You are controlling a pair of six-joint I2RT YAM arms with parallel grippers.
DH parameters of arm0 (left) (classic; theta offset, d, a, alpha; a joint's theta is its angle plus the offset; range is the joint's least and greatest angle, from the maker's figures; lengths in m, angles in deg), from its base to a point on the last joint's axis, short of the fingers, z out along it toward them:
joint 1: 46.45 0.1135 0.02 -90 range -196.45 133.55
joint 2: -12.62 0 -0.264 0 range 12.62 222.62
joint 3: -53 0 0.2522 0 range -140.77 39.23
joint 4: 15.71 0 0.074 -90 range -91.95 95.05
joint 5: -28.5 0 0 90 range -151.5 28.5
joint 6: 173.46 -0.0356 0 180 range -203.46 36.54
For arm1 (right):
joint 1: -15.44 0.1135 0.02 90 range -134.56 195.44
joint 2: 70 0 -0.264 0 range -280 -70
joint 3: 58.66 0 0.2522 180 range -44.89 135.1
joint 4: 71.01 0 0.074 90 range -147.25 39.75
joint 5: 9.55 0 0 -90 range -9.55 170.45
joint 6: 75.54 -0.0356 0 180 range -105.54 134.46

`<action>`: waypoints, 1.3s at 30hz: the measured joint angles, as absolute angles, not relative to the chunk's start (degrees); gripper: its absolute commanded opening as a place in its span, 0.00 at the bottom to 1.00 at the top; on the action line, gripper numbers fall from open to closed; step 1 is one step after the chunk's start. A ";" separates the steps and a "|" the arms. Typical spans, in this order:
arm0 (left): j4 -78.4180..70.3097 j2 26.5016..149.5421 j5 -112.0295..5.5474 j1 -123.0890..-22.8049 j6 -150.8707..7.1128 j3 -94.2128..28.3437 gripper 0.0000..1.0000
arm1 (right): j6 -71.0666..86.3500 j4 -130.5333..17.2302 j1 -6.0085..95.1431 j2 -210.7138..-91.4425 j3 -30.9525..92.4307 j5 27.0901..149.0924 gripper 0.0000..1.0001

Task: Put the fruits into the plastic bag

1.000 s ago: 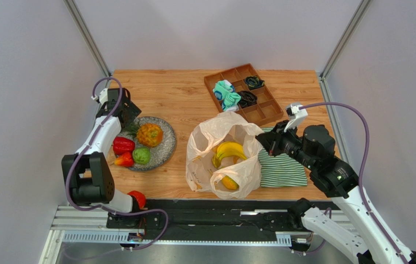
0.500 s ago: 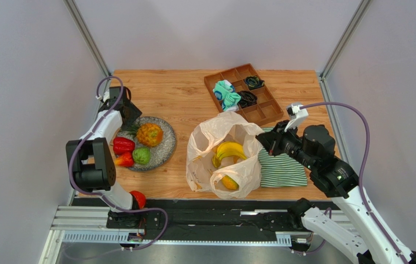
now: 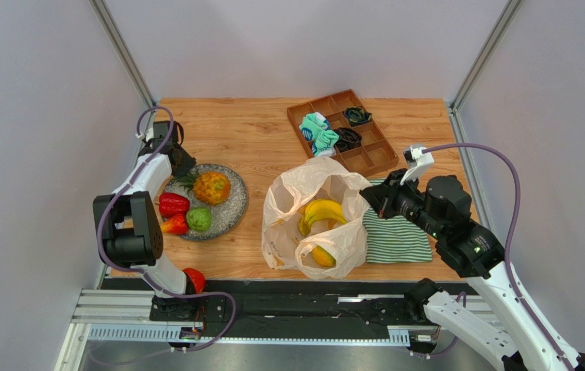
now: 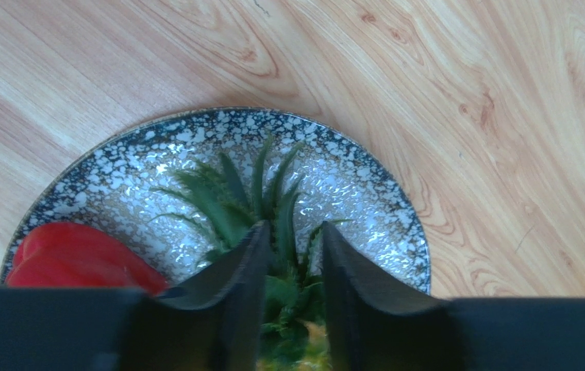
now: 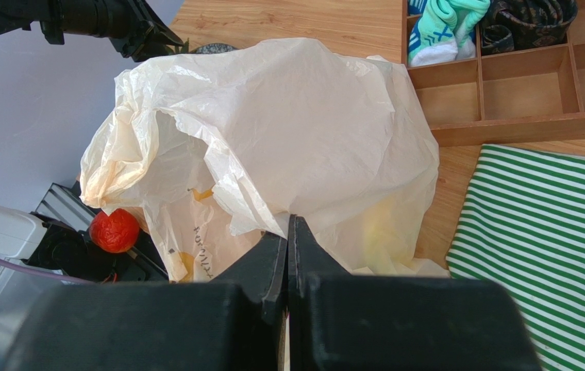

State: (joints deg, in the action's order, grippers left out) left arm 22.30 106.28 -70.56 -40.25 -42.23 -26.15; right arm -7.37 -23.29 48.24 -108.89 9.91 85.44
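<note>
On the speckled plate (image 3: 235,210) lie an orange pineapple (image 3: 212,188), a red fruit (image 3: 172,204), a green one (image 3: 199,219) and a small orange-red one (image 3: 173,225). My left gripper (image 3: 178,170) reaches over the plate's far left rim. In the left wrist view its jaws (image 4: 294,232) stand narrowly apart on either side of the pineapple's green crown (image 4: 229,199), with leaves between them. The plastic bag (image 3: 303,185) gapes open with a banana (image 3: 322,210) and a yellow-orange fruit (image 3: 322,256) inside. My right gripper (image 5: 289,224) is shut on the bag's right edge (image 5: 295,131).
A wooden compartment tray (image 3: 373,158) with teal and black cloth bundles stands at the back. A green-and-white striped cloth (image 3: 396,236) lies under my right arm. Another red fruit (image 3: 192,278) sits off the table beside the left arm's base.
My left gripper has narrowed its jaws around the pineapple's crown and its wrist has shifted slightly. The right gripper and the bag have not moved.
</note>
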 measured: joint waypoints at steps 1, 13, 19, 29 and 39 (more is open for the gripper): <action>22.30 106.28 -70.54 -40.25 -42.36 -26.13 0.29 | -7.41 -23.29 48.24 -108.87 9.91 85.44 0.00; 22.39 106.26 -69.16 -40.23 -43.93 -25.04 0.00 | -8.18 -23.27 48.24 -108.48 9.91 85.40 0.00; 22.21 105.61 -66.87 -40.14 -43.95 -24.82 0.00 | -8.22 -23.25 48.24 -108.10 9.91 84.92 0.00; 14.10 94.02 -55.22 -40.10 -42.44 -22.11 0.00 | -8.26 -23.25 48.24 -108.04 9.91 83.91 0.00; 5.86 84.69 -47.04 -40.10 -42.20 -20.03 0.00 | -8.85 -23.25 48.24 -108.54 9.91 83.50 0.00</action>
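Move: The left fingers, half open, already straddle the pineapple's leaves; its middle is about 5 cm right, 3 cm back and 3 cm below. The red pepper lies about 8 cm back and 5 cm left, the green fruit 12 cm back and 3 cm right, both 5 cm lower. From the right hand, which pinches the bag's rim, the pineapple is roughly 42 cm left, 15 cm ahead and 22 cm below. Left fingers pinch shut on the pineapple's leaves, then lift about 16 cm, swinging 7 cm right and tipping up. ##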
